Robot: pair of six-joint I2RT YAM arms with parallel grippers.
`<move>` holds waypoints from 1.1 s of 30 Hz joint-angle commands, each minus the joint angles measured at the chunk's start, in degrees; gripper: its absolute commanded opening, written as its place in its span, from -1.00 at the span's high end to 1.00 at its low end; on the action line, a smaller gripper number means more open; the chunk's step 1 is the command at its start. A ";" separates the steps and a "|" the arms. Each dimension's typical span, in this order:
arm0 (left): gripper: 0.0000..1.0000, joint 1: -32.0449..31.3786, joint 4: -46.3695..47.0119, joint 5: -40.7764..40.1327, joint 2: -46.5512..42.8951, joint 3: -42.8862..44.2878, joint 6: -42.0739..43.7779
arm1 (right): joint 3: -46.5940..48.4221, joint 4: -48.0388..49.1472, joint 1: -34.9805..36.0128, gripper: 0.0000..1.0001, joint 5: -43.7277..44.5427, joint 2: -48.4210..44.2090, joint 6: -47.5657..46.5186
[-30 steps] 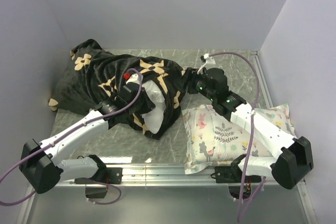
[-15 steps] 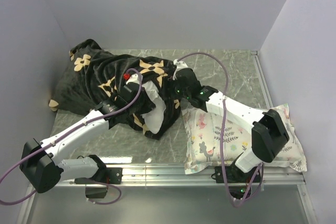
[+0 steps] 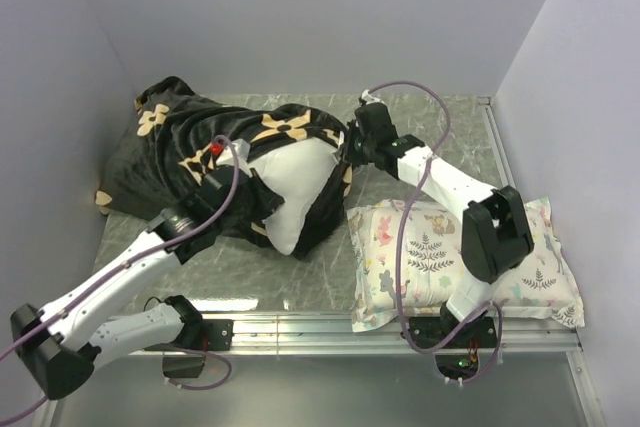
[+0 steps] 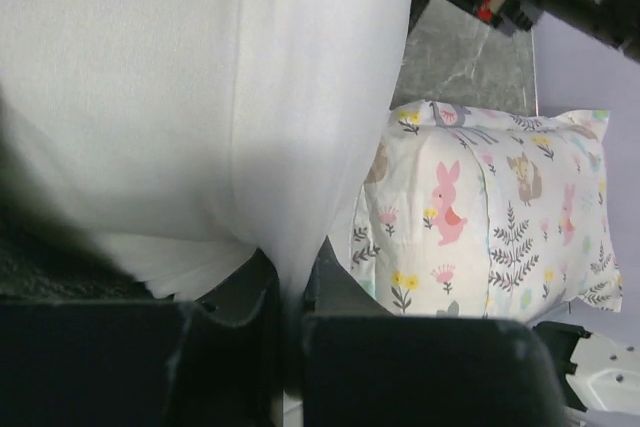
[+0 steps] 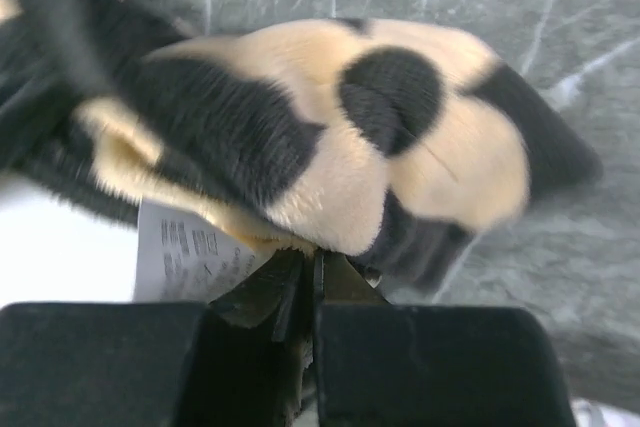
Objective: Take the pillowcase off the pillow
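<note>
The black pillowcase with tan flower motifs lies at the back left and still covers the far part of the white pillow, whose near end bulges out. My left gripper is shut on a fold of the white pillow, pinched between the jaws. My right gripper is shut on the pillowcase's open edge, at a tan and black motif. A white printed tag sits just left of the right gripper.
A smaller white pillow with pastel floral print lies at the front right, under my right arm; it also shows in the left wrist view. The grey marble tabletop is walled at the back and both sides.
My right gripper swung left onto the pillowcase edge and shut on it. My left arm drew back toward the near left, and more of the white pillow shows.
</note>
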 commanded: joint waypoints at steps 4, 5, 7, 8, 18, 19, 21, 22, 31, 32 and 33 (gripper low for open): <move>0.99 -0.76 -7.44 0.80 -11.59 0.99 -1.46 | 10.62 0.85 -8.49 1.00 -1.85 8.39 2.35; 0.99 -0.67 -8.51 0.80 -12.64 1.25 -1.20 | 11.95 0.85 -9.10 1.00 -3.45 9.46 3.05; 0.99 -0.67 -12.01 -0.16 -13.70 2.39 -0.93 | 16.08 -0.20 -10.59 1.00 -6.52 12.26 3.41; 0.99 -0.76 -13.51 -0.69 -15.19 2.75 -0.93 | 17.05 -0.12 -11.30 1.00 -8.28 13.06 4.10; 0.99 -0.76 -7.15 0.88 -16.62 3.97 -1.11 | 22.86 6.82 -8.94 1.00 -24.62 17.73 7.98; 0.99 -0.76 -5.11 1.84 -15.57 4.41 -1.11 | 24.08 6.22 -7.28 1.00 -24.82 19.03 7.46; 0.99 -0.76 -0.45 3.17 -12.14 6.51 -1.02 | 27.42 2.62 -3.50 0.99 -23.51 20.71 4.21; 0.99 -0.67 2.44 3.08 -10.91 7.66 -1.02 | 28.65 1.04 -3.39 0.95 -23.50 21.06 3.42; 0.99 -0.67 11.51 -2.10 -0.01 17.60 -0.32 | 12.06 11.13 -18.50 -0.51 -33.61 4.21 12.02; 0.99 -0.67 13.17 -2.28 2.18 18.21 -0.40 | 11.18 11.48 -18.95 -0.54 -33.61 2.71 12.11; 0.99 -0.58 13.71 -2.45 3.42 19.61 -0.49 | 10.30 11.48 -19.21 -0.54 -33.17 1.39 12.11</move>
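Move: The left hand, closed on the near-left edge of the bared white pillow, has that pillow's exposed middle about 5 cm ahead and 5 cm to its right; the loose black case flap lies roughly 12 cm right and 2 cm ahead. From the right hand, shut on the pillowcase's rim by the far corner, the exposed pillow middle lies some 9 cm back and 12 cm left, the flap 12 cm back and 4 cm left. The right hand drags the pinched pillowcase rim forward about 6 cm, then left, rolling some 25 degrees left side up, before it opens, lets go and sweeps right, clear of the cloth. Against it the left hand, still gripping the white pillow, pulls back, left and up, then swings forward and right while lifting, ending about 9 cm higher than it began. ##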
